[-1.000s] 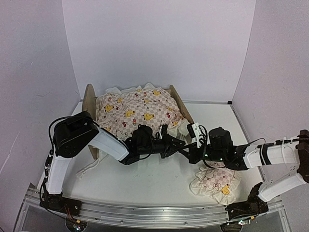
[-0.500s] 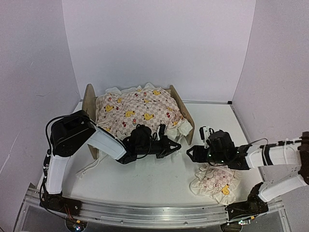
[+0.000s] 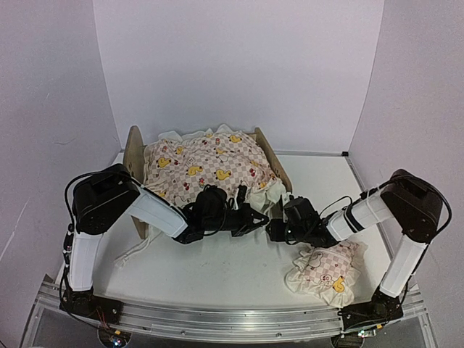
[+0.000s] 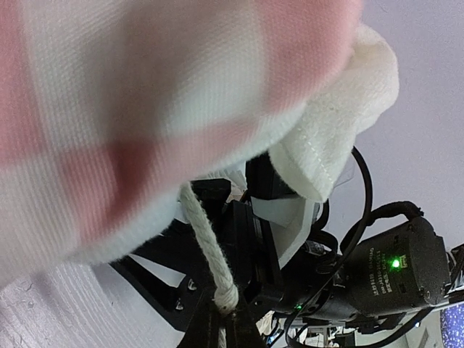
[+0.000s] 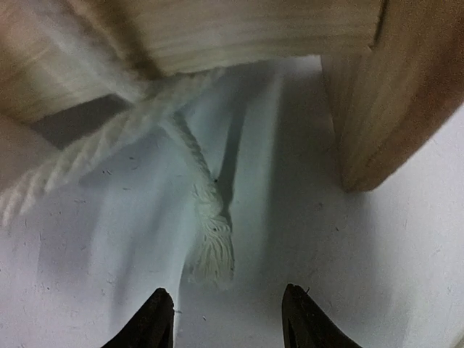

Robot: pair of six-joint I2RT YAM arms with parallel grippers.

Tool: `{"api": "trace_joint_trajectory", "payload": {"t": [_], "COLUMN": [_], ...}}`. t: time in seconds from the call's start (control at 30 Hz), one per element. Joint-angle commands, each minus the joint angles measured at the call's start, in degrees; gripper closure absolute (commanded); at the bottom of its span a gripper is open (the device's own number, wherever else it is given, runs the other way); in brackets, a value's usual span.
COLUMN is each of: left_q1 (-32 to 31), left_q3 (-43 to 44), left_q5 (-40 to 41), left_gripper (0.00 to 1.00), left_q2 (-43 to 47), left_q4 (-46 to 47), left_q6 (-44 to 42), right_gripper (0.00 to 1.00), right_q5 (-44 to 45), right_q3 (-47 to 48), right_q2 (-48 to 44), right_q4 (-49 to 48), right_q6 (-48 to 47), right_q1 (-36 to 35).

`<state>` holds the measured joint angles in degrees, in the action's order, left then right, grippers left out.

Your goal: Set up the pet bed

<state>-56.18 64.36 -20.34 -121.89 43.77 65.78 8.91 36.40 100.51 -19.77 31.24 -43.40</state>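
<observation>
The pet bed point(image 3: 133, 154), a light-wood frame, stands at the back left with a frilled cartoon-print quilt point(image 3: 206, 170) heaped on it. My left gripper point(image 3: 263, 215) is at the bed's near right corner, shut on a white cord point(image 4: 209, 250) that hangs from under the quilt point(image 4: 145, 109). My right gripper point(image 3: 273, 230) is low at the same corner, open. Between and just beyond its fingertips point(image 5: 156, 320) lies a frayed cord end point(image 5: 210, 254) on the table, untouched. The wooden frame point(image 5: 239, 29) and a leg point(image 5: 391, 109) are close above it.
A small frilled pillow point(image 3: 324, 272) lies on the table at the front right, beside my right forearm. Another white cord point(image 3: 134, 250) trails on the table by the bed's near left corner. White walls enclose the table on three sides.
My right gripper let go and opened, drew back, then reached left and low to the bed's corner. My left gripper closed on the cord and stayed put.
</observation>
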Motion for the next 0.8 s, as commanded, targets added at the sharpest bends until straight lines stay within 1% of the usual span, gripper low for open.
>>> {"api": "trace_joint_trajectory", "payload": {"t": [0.0,0.1,0.17,0.23,0.27,0.3,0.33,0.43,0.53,0.6,0.67,0.7,0.77], "left_q1": [1.7,1.7,1.7,1.6,1.5,1.3,1.0,0.0,-2.1,-3.4,-4.0,-4.1,-4.3], "left_q3": [-1.0,-1.2,-1.6,-2.0,-2.1,-2.3,-2.3,-1.9,-1.2,-0.5,-0.4,-0.6,-1.1], "left_q5": [2.0,1.8,2.1,2.3,2.4,2.6,2.7,3.1,7.0,9.6,11.2,11.7,13.2], "left_gripper": [1.0,1.0,1.0,1.0,1.0,1.0,1.0,1.0,1.0,0.93,0.81,0.72,0.51], "left_q2": [1.7,1.8,2.1,2.3,2.3,2.2,2.0,1.3,1.2,1.0,1.2,1.6,3.0], "left_q4": [-2.8,-2.8,-2.8,-2.8,-2.8,-2.8,-2.9,-3.6,-6.3,-8.4,-9.5,-9.8,-9.9], "left_q6": [0.7,0.8,0.4,-0.3,-0.7,-1.1,-1.9,-4.4,-10.4,-15.4,-19.1,-20.9,-24.0], "right_gripper": [0.48,0.49,0.62,0.79,0.85,1.0,1.0,1.0,1.0,1.0,1.0,1.0,1.0], "right_q5": [4.6,5.6,6.6,8.1,8.5,8.0,7.0,3.2,-0.4,-0.5,-1.7,-2.2,-3.9], "right_q3": [3.7,6.8,7.2,5.2,4.0,2.6,1.5,-0.6,-4.8,-7.1,-7.6,-7.7,-7.3], "right_q2": [3.1,7.0,8.6,7.6,6.1,3.3,0.6,-6.1,-12.3,-16.7,-19.5,-20.3,-21.1], "right_q4": [-8.1,-8.1,-8.7,-9.9,-10.0,-9.6,-8.3,-0.2,2.3,2.6,2.8,2.9,3.6], "right_q6": [-0.4,-0.9,-1.1,-0.5,-0.3,-0.2,-0.1,1.8,1.9,1.0,-0.8,-1.8,-3.2], "right_q1": [-0.5,-1.0,-1.2,-1.2,-1.1,-1.1,-1.0,-0.2,0.4,0.5,1.1,1.4,2.0]}}
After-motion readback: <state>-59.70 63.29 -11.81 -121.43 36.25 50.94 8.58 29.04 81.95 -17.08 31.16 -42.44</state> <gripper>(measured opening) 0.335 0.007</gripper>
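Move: The loose rope tassel hangs close to the table, about 3 cm ahead of the half-open right hand and 2 cm to its left, nearly level with it. The bed's front right leg stands about 7 cm ahead of that hand and 4 cm to its right, its middle 4 cm higher; the pillow lies roughly 14 cm back and 14 cm to the right. From the left hand, already shut on the other rope, the tassel is some 4 cm ahead, 1 cm right and 9 cm below. Slide the right gripper level, about 3 cm forward and a little left, and shut it on the loose rope tassel, then pull it up some 6 cm while drawing back and to the right, away from the bed. Keep the left fingers pinching the other rope almost still meanwhile; then lower that hand about 3 cm, tipping its wrist, drawing slightly back, and part its fingers to let go. ##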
